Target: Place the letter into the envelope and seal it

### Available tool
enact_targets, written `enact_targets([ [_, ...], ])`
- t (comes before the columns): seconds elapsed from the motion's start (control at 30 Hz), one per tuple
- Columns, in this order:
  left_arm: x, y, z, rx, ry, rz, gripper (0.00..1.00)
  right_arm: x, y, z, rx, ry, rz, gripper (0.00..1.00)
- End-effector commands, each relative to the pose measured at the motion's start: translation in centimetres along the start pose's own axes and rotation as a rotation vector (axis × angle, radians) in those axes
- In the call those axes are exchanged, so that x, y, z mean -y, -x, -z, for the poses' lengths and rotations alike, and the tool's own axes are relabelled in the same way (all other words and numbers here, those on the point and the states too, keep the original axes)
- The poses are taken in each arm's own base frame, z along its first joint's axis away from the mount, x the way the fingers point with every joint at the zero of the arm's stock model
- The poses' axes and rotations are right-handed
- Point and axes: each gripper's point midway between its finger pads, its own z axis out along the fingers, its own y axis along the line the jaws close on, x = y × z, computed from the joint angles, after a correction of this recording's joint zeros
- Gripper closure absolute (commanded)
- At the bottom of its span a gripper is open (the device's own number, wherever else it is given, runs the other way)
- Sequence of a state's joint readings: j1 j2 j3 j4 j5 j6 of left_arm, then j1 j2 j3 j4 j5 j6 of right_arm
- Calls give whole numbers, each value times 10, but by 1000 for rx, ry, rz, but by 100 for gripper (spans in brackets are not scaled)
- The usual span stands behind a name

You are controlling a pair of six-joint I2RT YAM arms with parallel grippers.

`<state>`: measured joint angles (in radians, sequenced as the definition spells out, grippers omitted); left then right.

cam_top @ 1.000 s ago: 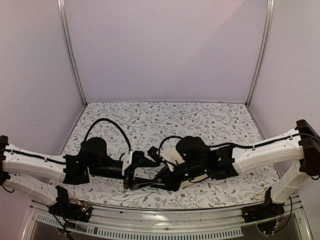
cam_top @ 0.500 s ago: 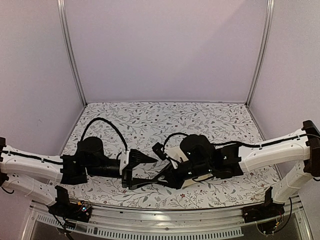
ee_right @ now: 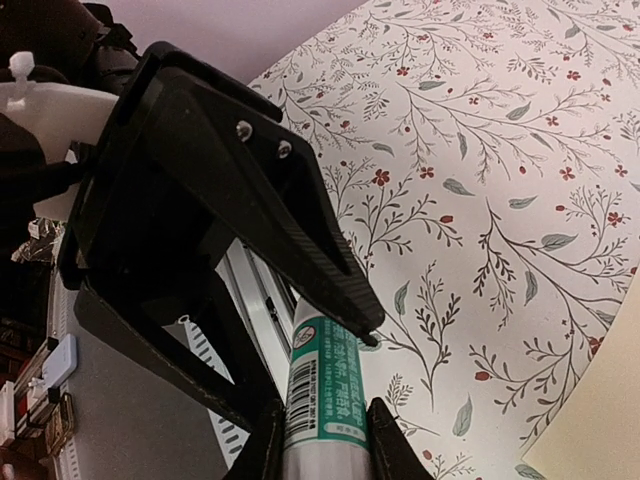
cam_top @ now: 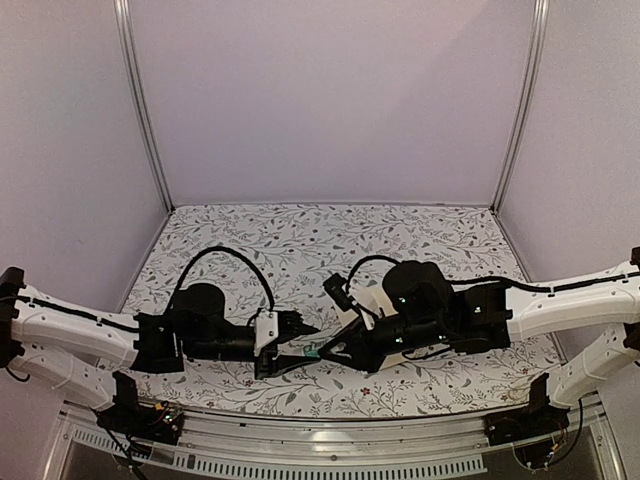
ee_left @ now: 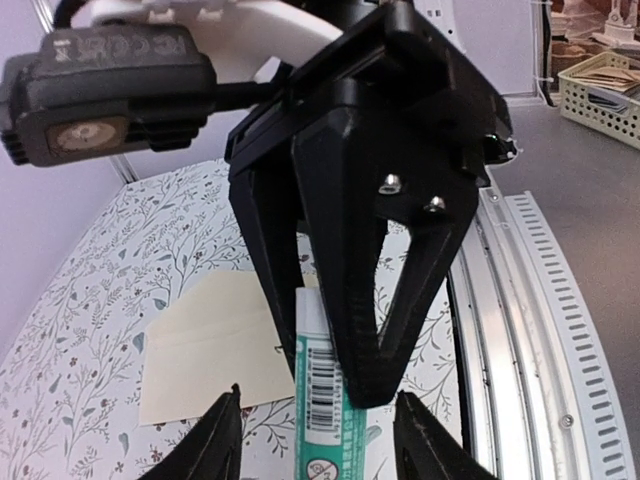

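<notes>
My right gripper [ee_right: 325, 445] is shut on a green and white glue stick [ee_right: 322, 385], near the table's front edge. The left gripper [ee_left: 320, 440] is open and straddles the stick's [ee_left: 328, 410] other end, with a gap on each side. In the top view the two grippers meet tip to tip, left [cam_top: 298, 342] and right [cam_top: 328, 352]. The cream envelope [ee_left: 205, 345] lies flat on the floral cloth just behind them; its corner [ee_right: 600, 425] shows in the right wrist view. The right arm hides most of it from above. The letter is hidden.
A ribbed metal rail [ee_left: 525, 300] runs along the table's near edge, close beside the grippers. Beyond the table stands a pale basket [ee_left: 600, 90]. Lilac walls with metal corner posts [cam_top: 140, 110] close in the floral table [cam_top: 300, 240].
Both arms have shifted to the right, with the glue stick still in the right gripper. The left gripper has followed and come closer over the stick's end.
</notes>
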<state>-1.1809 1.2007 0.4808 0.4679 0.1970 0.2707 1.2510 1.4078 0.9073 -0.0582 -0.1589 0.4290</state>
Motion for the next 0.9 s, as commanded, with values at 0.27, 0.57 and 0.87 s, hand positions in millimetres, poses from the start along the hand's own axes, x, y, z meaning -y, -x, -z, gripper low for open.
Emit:
enact_targets([
  [0.27,4,-7,-19,-74,-6,-28,63,-1,9,6,23,-28,-11,100],
  [0.57,8,-18,-31,-135,-10,-32,60,1,11,7,33,-42,-19,100],
  [0.87,5,-16,-29,-139,30,-42,88,8,5,5,21,-72,-45,93],
])
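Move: The glue stick, held in the right fingers, has its middle about 3 cm to the right of the left gripper and roughly 2 cm below it; its free end pokes between the open left fingers. From the right gripper the glue stick's middle lies some 2 cm to the left and 1 cm down. The envelope lies flat on the table, about 13 cm to the left hand's right, 5 cm farther out and some 16 cm down. Lower the left gripper about 3 cm and slide it some 2 cm right, onto the free end of the glue stick, tipping its fingertips down by roughly 10 degrees. Narrow the fingers on the way, then shut them on the stick once there. Keep the right gripper's hold on its own end, letting that hand sink about 1 cm. ##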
